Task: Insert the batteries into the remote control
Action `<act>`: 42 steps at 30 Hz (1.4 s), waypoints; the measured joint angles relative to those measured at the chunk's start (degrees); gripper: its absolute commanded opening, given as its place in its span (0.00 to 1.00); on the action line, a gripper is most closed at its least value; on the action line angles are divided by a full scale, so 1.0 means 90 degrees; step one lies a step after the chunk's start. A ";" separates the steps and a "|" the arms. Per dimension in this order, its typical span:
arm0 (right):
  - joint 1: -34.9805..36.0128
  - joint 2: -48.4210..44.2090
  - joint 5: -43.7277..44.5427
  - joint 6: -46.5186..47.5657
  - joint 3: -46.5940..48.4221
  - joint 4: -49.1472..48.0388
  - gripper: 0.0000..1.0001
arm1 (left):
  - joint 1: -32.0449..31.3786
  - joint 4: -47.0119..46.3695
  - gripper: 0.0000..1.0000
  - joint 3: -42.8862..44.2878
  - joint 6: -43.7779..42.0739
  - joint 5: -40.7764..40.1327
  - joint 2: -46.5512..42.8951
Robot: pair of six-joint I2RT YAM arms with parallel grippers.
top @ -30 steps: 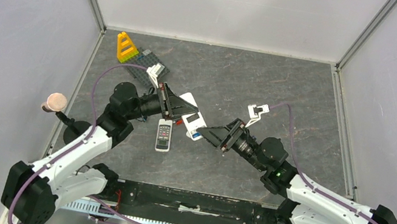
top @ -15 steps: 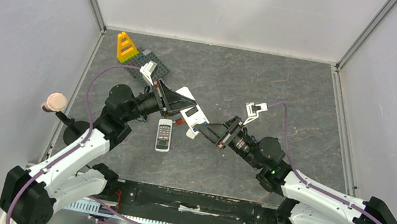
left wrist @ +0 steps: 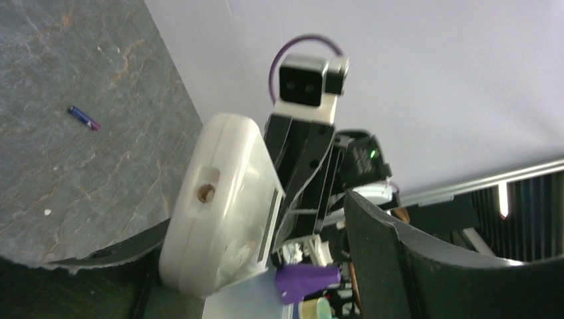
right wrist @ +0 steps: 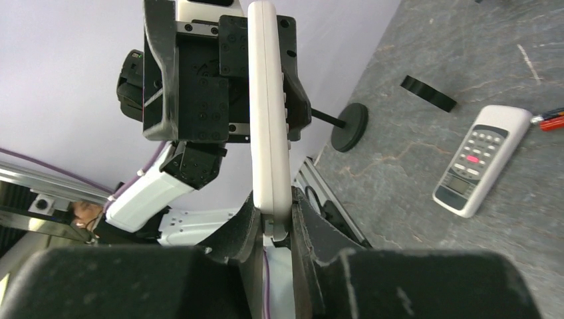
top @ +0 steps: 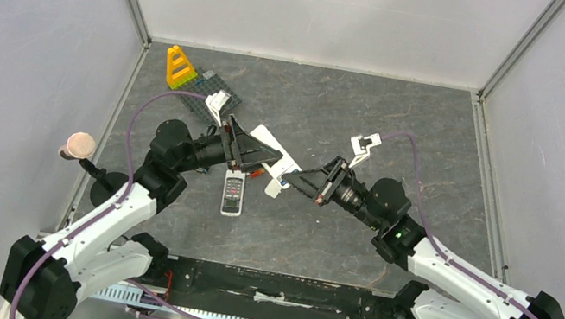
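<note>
A white remote control (top: 272,158) hangs in the air between both arms. My right gripper (right wrist: 274,229) is shut on its near end, seen edge-on (right wrist: 269,113) in the right wrist view. My left gripper (top: 256,152) stands open around the other end, and the remote (left wrist: 219,206) lies close to the lower finger (left wrist: 100,256), while the other finger (left wrist: 412,266) stands well off it. One blue-purple battery (left wrist: 84,118) lies on the table. A red-orange battery (right wrist: 552,119) lies beside a second remote.
A second white remote (top: 232,195), buttons up, lies on the table under the left gripper. A black cover strip (right wrist: 429,93) lies beyond it. A yellow toy (top: 180,67) and a grey studded plate (top: 206,86) sit at the back left. A pink knob on a stand (top: 77,145) is at the left edge.
My left gripper has gone from shut on the remote to open. My right gripper has shut on the remote's other end.
</note>
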State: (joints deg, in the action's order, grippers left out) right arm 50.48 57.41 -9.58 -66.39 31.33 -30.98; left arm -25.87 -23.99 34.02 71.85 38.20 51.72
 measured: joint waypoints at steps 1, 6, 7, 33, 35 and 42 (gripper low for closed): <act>-0.0107 -0.0012 -0.0138 0.0066 0.0117 0.0231 0.00 | 0.0027 0.0019 0.74 0.0005 -0.0102 0.0160 0.0061; -0.0578 -0.0073 -0.0862 0.0294 0.0665 0.1217 0.00 | 0.0216 0.0126 0.73 0.0012 -0.0437 0.0826 0.0340; -0.0631 -0.0092 -0.0974 0.0306 0.0712 0.1336 0.00 | 0.0265 0.0117 0.72 0.0015 -0.0452 0.0964 0.0381; -0.1185 0.0090 -0.3228 0.0311 0.1064 0.1928 0.05 | 0.0449 0.0525 0.11 0.0517 -0.1241 0.2900 0.0600; -0.1209 0.0124 -0.3249 0.0403 0.1103 0.2004 0.13 | 0.0461 0.0590 0.02 0.0561 -0.1319 0.2936 0.0622; -0.1246 0.0143 -0.3072 0.0631 0.1166 0.2399 0.79 | 0.0459 0.0782 0.02 0.0566 -0.1489 0.2941 0.0709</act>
State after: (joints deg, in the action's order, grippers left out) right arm 39.27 58.70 -37.23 -60.71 41.82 -9.39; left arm -21.74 -16.95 39.11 58.46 64.66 58.11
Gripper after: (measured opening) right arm 0.594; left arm 0.284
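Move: The remote being handed over is in the air between the hands, its near end still in the right fingers. Its middle is about 5 cm ahead, 4 cm left and level from the right hand, and 1 cm ahead, 1 cm right and 2 cm below the open left hand. On the table, some 18 cm below the left hand, lie the grey remote, 6 cm back and 7 cm left, the red batteries, straight below and 3 cm left, and the battery cover, 2 cm back and 3 cm right. The remote is swung counter-clockwise by almost 20 degrees and carried about 2 cm back and to the right by the right hand. The open left hand sinks 2 cm, then draws back to about 4 cm while turning some 20 degrees clockwise, and pinches the remote across its thickness. Only then does the right hand open wide and let go. ##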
